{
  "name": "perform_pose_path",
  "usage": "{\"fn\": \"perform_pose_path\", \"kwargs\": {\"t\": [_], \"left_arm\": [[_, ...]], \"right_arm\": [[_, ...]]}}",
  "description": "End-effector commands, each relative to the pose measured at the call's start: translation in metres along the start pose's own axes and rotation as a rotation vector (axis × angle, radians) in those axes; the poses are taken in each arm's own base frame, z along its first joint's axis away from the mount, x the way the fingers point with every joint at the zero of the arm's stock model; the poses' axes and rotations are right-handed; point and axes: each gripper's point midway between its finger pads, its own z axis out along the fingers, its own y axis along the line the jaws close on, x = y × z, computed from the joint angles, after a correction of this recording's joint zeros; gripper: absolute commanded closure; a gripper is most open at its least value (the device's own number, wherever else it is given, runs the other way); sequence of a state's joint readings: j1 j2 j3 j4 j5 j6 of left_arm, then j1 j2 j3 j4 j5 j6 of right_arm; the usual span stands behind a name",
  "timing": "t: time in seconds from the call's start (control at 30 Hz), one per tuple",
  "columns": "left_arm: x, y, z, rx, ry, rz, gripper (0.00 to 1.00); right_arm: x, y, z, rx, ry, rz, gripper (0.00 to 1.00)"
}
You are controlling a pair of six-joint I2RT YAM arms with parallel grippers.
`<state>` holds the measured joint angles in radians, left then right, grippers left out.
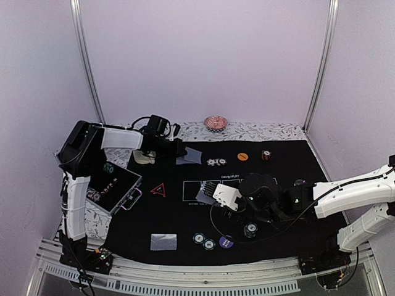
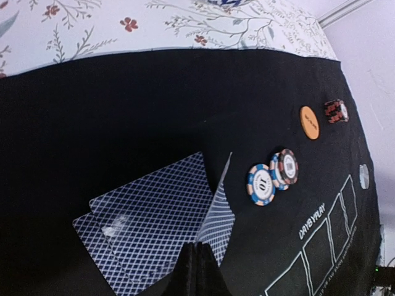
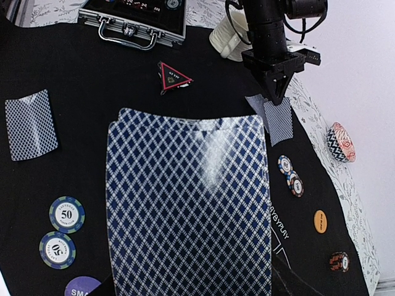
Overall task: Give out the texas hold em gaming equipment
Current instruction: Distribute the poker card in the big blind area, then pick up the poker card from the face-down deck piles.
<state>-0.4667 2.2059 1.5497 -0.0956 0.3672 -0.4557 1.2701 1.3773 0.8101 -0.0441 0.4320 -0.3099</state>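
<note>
My left gripper [image 2: 198, 246] is shut on one blue-backed playing card [image 2: 217, 213], held on edge and tilted just above two cards [image 2: 145, 225] lying face down at the back left of the black mat [image 1: 296, 160]. Over the middle of the mat, my right gripper [image 1: 226, 198] holds a deck of cards [image 3: 188, 209]. That deck fills the right wrist view and hides the fingers. Three chips [image 2: 271, 176], an orange button [image 2: 309, 122] and a small chip stack [image 2: 336, 111] lie to the right of the dealt cards. A red-outlined triangle [image 1: 158, 190] lies at mid-left.
An open chip case [image 1: 114, 188] sits at the left mat edge, with a cream mug [image 1: 143, 157] behind it. A pink dish [image 1: 215, 123] stands on the floral cloth at the back. Near the front lie another card pile [image 1: 163, 242], two chips [image 1: 204, 241], a purple button [image 1: 226, 242] and a chip stack [image 1: 250, 230].
</note>
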Motion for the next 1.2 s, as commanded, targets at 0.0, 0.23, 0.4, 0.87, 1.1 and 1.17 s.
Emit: {"fn": "perform_pose_path", "kwargs": {"t": [0.0, 0.23, 0.4, 0.87, 1.1, 1.17], "left_arm": [[-0.011, 0.007, 0.001, -0.01, -0.015, -0.01, 1.0], [-0.015, 0.022, 0.008, -0.055, -0.021, -0.015, 1.0], [-0.009, 0.023, 0.008, -0.062, 0.011, -0.006, 0.8], [-0.032, -0.114, -0.127, 0.077, -0.234, 0.215, 0.33], [0.056, -0.2, -0.195, 0.384, -0.165, 0.281, 0.23], [0.082, -0.203, -0.206, 0.414, -0.132, 0.271, 0.21]], "right_arm": [[-0.01, -0.008, -0.008, 0.013, -0.03, 0.032, 0.45], [-0.016, -0.01, -0.009, 0.008, -0.037, 0.034, 0.45], [-0.017, -0.012, -0.013, 0.01, -0.036, 0.041, 0.45], [-0.027, -0.018, -0.015, 0.032, -0.038, 0.04, 0.44], [-0.036, -0.008, -0.013, 0.026, -0.052, 0.016, 0.44], [-0.038, -0.005, -0.012, 0.022, -0.057, 0.01, 0.44]]}}
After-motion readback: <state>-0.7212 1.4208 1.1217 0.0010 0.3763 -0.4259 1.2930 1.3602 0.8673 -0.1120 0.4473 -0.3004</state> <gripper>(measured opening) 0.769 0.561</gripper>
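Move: My left hand already has the playing card pinched just over the cards in the big blind area; the middle of that spot lies about 2 cm to the right, 1 cm ahead and some 4 cm below. The white chips lie level ahead-wise and 15 cm right, the mug level and 18 cm left, the red triangle about 15 cm back and 11 cm left. From my right hand the spot is roughly 27 cm ahead, 8 cm left and 13 cm below. I lower my left hand another centimetre over the cards already lying there, ease it forward a bit under 2 cm, then spread my fingers wide and let go of the pinched card. Then I pull up about 23 cm and back nearly 20 cm, quickening away from the cards while the fingers tip upward some 25 degrees. My right hand keeps the deck nearly still. ##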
